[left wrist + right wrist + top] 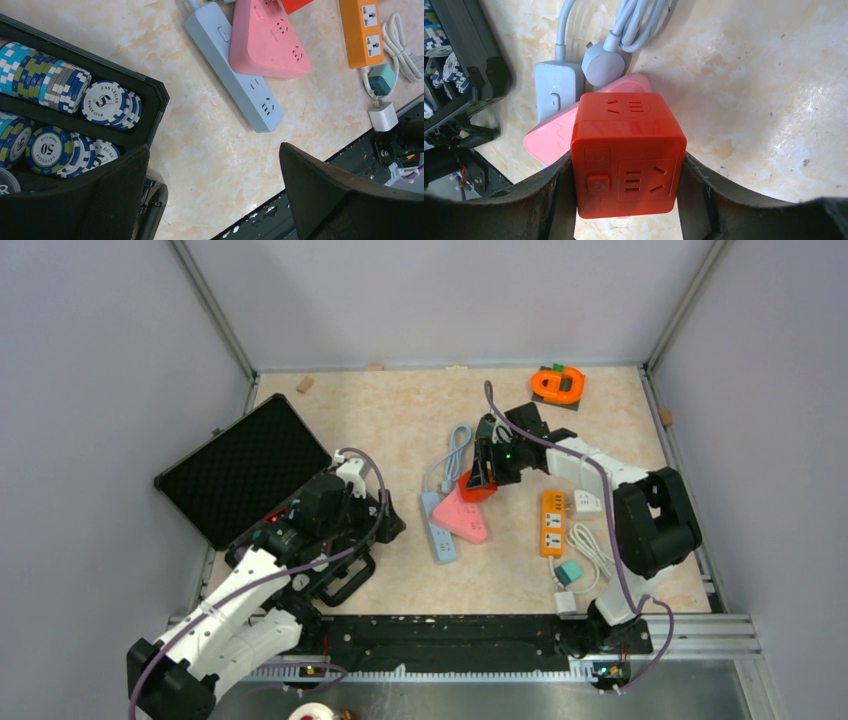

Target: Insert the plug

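Note:
My right gripper (626,172) is shut on a red cube socket (626,150), pressing its two sides and holding it just above the pink triangular power strip (546,137). In the top view, the cube (476,486) and right gripper (482,472) are mid-table. A grey round plug (603,65) with its coiled cable lies on the table beyond the cube, next to the light-blue power strip (553,85). My left gripper (214,150) hangs open over bare tabletop, with nothing between its fingers. It is left of the blue strip (235,65).
An open black case (240,470) holding poker chips (105,102) sits at the left. An orange power strip (552,523), a teal adapter (382,78), a white charger (383,116) and a white cable lie at the right. An orange object (557,385) sits at the back.

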Robot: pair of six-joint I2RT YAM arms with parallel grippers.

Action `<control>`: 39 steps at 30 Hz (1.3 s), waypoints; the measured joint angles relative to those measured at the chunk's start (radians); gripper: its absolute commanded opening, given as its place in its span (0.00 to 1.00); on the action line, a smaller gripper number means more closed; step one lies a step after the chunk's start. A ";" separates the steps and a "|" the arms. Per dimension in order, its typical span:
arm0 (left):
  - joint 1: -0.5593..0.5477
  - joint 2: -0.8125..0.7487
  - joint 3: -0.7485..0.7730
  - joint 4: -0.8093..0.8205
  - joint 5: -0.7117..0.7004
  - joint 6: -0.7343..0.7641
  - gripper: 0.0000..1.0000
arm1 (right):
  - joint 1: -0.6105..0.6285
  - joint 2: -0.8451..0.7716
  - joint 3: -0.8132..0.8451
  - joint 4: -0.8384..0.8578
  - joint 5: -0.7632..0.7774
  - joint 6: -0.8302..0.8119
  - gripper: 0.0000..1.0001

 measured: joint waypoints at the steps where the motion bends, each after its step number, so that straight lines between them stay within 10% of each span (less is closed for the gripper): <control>1: 0.000 0.002 0.000 0.000 0.000 0.000 0.99 | 0.000 0.003 0.004 -0.002 0.000 -0.001 0.00; 11: 0.000 0.180 0.002 0.113 0.102 -0.055 0.83 | 0.010 0.029 0.042 -0.038 0.015 0.004 0.00; 27: -0.036 0.521 0.014 0.415 0.105 -0.254 0.86 | 0.062 0.075 0.116 -0.071 0.097 0.016 0.00; 39: -0.056 0.686 0.019 0.592 0.094 -0.352 0.66 | 0.076 0.058 0.055 0.023 0.110 0.033 0.00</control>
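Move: The pink strip, propped on the blue strip, has its middle about 14 cm right of the left hand, level with it in reach and some 12 cm below. From that hand the blue strip's middle is 9 cm right, 2 cm back and 13 cm down; the red plug in the right grip is 17 cm right, 6 cm ahead and 6 cm down. For the right hand the pink strip's middle lies 6 cm back, 4 cm left and 6 cm lower. The pink strip's left edge is what the left hand comes to: it sweeps about 9 cm right, 9 cm down and 6 cm forward, tipping its fingers some 20 degrees steeper and closing them part way to straddle that edge. The right hand, still gripping the red plug with its prongs against the pink strip's face, shifts about 2 cm left and slightly forward. ##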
